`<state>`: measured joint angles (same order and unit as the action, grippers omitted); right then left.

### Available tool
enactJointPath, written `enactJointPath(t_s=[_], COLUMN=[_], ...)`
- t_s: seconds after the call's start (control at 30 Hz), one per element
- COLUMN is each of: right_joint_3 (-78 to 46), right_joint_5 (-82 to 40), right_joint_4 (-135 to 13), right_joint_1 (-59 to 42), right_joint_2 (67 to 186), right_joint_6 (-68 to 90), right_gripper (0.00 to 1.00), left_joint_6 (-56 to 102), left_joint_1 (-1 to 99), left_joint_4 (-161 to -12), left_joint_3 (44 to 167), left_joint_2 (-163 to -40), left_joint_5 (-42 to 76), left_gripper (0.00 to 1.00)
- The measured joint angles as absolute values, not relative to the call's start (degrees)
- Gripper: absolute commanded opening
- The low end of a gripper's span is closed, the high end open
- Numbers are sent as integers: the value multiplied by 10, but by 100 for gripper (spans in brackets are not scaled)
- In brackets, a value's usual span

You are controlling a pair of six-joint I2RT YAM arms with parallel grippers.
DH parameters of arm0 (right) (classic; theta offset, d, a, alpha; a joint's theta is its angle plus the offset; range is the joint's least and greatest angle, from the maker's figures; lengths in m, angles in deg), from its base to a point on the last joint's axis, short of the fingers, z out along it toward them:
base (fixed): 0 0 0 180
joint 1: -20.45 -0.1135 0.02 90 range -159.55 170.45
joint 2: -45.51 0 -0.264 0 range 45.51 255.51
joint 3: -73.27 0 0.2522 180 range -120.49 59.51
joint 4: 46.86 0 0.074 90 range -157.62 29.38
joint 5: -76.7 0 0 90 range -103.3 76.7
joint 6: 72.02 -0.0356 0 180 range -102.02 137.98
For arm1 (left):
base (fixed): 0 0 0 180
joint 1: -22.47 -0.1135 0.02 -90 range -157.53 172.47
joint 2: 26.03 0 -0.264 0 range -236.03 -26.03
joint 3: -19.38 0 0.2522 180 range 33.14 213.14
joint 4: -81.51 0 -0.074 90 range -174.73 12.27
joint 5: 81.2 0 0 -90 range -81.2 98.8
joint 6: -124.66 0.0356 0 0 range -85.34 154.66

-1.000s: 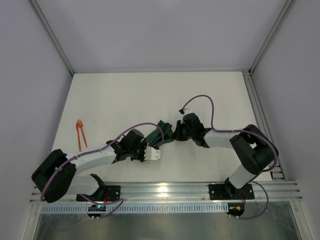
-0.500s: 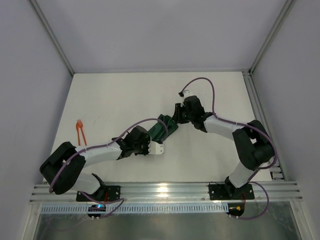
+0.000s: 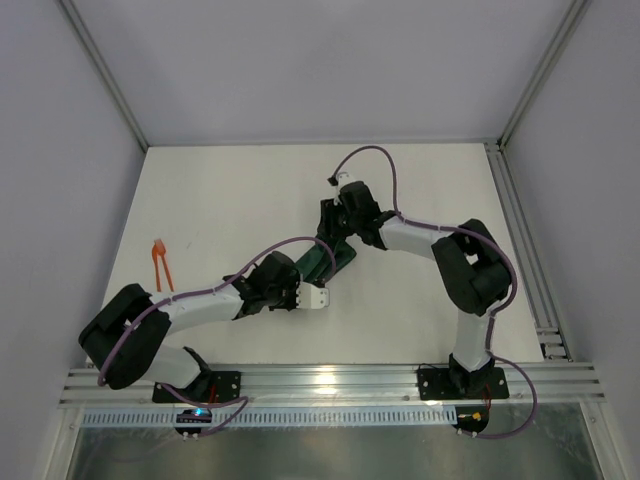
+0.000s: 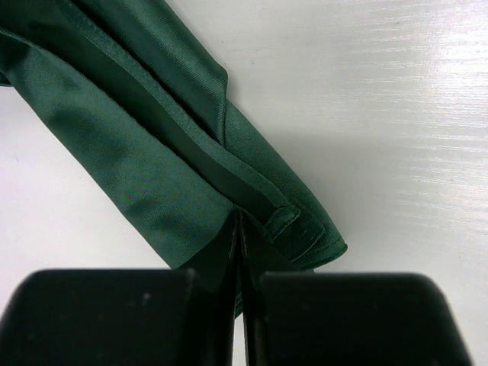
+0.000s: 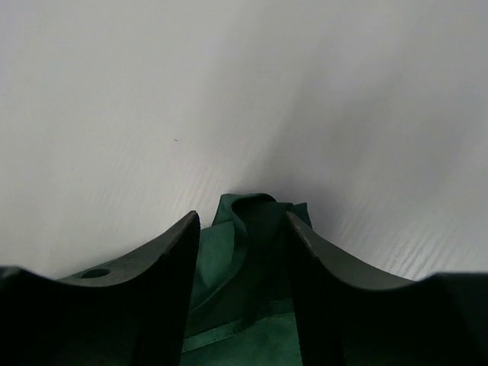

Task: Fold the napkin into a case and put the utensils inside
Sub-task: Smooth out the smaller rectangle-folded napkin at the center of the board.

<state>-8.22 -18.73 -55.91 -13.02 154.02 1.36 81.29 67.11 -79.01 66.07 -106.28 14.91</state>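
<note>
The dark green napkin (image 3: 322, 260) lies bunched in a narrow band at mid-table, between the two grippers. My left gripper (image 3: 303, 292) is at its near end. In the left wrist view the fingertips (image 4: 239, 223) are pressed together on a hemmed fold of the napkin (image 4: 145, 160). My right gripper (image 3: 328, 216) is over the far end, its jaws open. The napkin's crumpled tip (image 5: 255, 221) lies loose between the two fingers (image 5: 171, 267). The orange utensils (image 3: 160, 262) lie on the table at the far left, away from both grippers.
Purple cables (image 3: 385, 165) loop over both arms. Grey walls and metal frame rails (image 3: 520, 230) border the white table (image 3: 230, 190). A slotted rail (image 3: 330, 378) carrying the arm bases runs along the near edge.
My right gripper has opened, let go of the napkin's far end and swung farther out and left. The left arm shifted right early on, still shut, and the napkin now lies longer.
</note>
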Motion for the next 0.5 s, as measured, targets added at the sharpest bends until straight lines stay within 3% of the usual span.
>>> enactJointPath(t_s=[0.13, 0.23, 0.5], right_joint_3=[-81, -67, 23], right_joint_5=[-182, -170, -127], right_joint_4=[-561, -546, -509], right_joint_1=[-143, -143, -142], right_joint_2=[1554, 1553, 1523], right_joint_6=[13, 8, -1], right_gripper=[17, 5, 4], left_joint_6=[811, 809, 799], left_joint_1=[671, 671, 670], left_joint_4=[-790, -790, -789], left_joint_3=[661, 661, 661], left_joint_2=[-1063, -1063, -1063], left_joint_5=[149, 149, 149], left_gripper=[0, 0, 0])
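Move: The folded napkin's far end lies about 3 cm back and 3 cm to the right of the open right fingers, some 6 cm below them. The near end, under the left gripper's shut tips, is about 17 cm back and 8 cm left of the right hand. From the left hand, the far end lies roughly 14 cm ahead and 10 cm right, about level. Right fingers shut while sinking some 4 cm, back and rightwards, onto the napkin's far end; left stays put. ##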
